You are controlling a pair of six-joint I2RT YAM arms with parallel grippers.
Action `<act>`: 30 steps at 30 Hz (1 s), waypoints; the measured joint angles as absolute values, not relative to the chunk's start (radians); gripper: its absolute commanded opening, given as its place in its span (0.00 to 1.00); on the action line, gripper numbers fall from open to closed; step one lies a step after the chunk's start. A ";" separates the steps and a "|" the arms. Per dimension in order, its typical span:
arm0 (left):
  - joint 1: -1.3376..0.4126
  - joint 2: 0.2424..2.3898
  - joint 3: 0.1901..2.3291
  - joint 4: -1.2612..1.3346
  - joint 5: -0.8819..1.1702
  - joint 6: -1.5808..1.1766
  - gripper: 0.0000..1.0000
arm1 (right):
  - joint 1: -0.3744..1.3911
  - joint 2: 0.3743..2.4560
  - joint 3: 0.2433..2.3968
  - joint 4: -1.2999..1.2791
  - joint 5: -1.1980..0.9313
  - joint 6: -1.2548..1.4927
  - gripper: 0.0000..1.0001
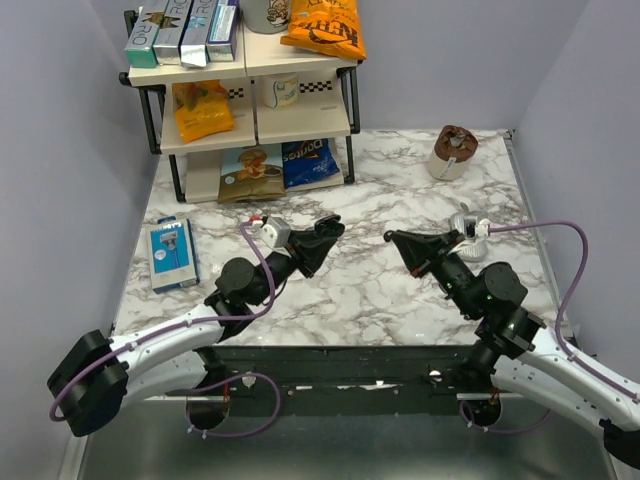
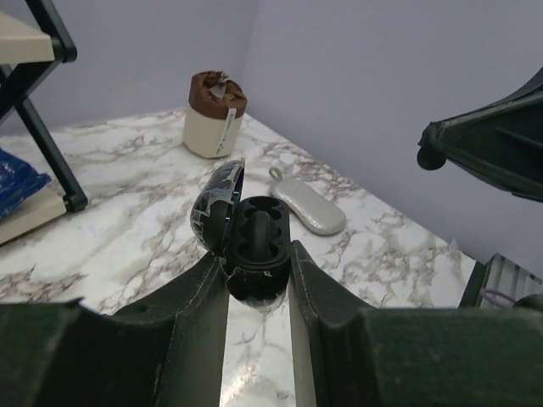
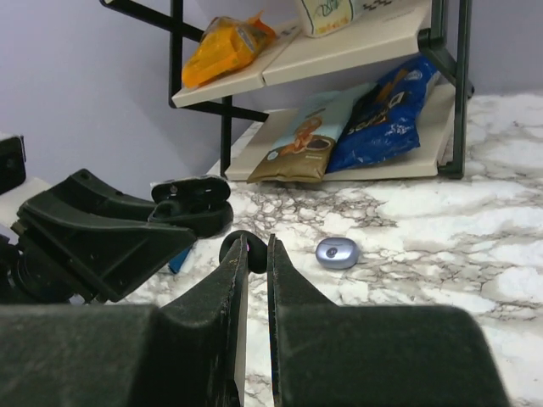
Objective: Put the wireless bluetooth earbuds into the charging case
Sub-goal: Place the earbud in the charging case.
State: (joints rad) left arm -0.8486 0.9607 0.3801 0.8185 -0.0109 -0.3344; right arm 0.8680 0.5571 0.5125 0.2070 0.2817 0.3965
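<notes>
My left gripper [image 2: 259, 264] is shut on the black charging case [image 2: 251, 242], held above the table with its lid tipped open to the left and its moulded hollows facing up. In the top view the left gripper [image 1: 326, 236] points right, and the case [image 3: 192, 200] also shows in the right wrist view. My right gripper [image 3: 254, 253] is shut on a small glossy black earbud [image 3: 246, 251], pinched at the fingertips. The right gripper [image 1: 393, 238] faces the left one across a short gap. The earbud [image 2: 431, 158] hangs to the right of the case and above it.
A lilac-blue pebble-shaped case [image 3: 337, 253] lies on the marble beyond my right fingers. A pale oblong object [image 2: 310, 204] and a brown-topped cup [image 1: 452, 152] sit at the back right. A snack shelf [image 1: 250, 90] stands at the back left, a blue box [image 1: 172, 253] at the left edge.
</notes>
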 measured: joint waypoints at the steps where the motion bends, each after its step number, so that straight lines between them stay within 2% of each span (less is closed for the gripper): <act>1: -0.851 0.980 0.389 0.840 -0.007 -0.333 0.00 | 0.870 0.558 0.509 0.219 0.281 0.381 0.01; 13: -0.893 1.189 0.485 1.028 0.039 -0.334 0.00 | 0.871 0.619 0.500 0.379 0.257 0.313 0.01; 30: -0.936 1.265 0.516 1.127 0.061 -0.334 0.00 | 0.871 0.712 0.499 0.510 0.212 0.339 0.01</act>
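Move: The left hand holds the black charging case with its lid open; the earbud pinched in the right fingertips is about 12 cm to its right, 2 cm back and 3 cm higher. From the right hand, the case lies some 11 cm left, 3 cm ahead and 3 cm lower. A blue case on the table is roughly 15 cm ahead of the right hand, 12 cm to its left and 27 cm down; from the left hand it is about 12 cm ahead and 3 cm left. The left hand carries the open case about 6.5 cm to the right towards the earbud, quickly at first and then easing off, rising some 3 cm while its wrist swings clockwise and tips up a little, about 10 degrees in all. To meet it, the right hand first rises about 2 cm with its fingertips tipping up slightly, then carries the earbud roughly 3 cm left towards the case and a little forward; both grippers keep their hold. ##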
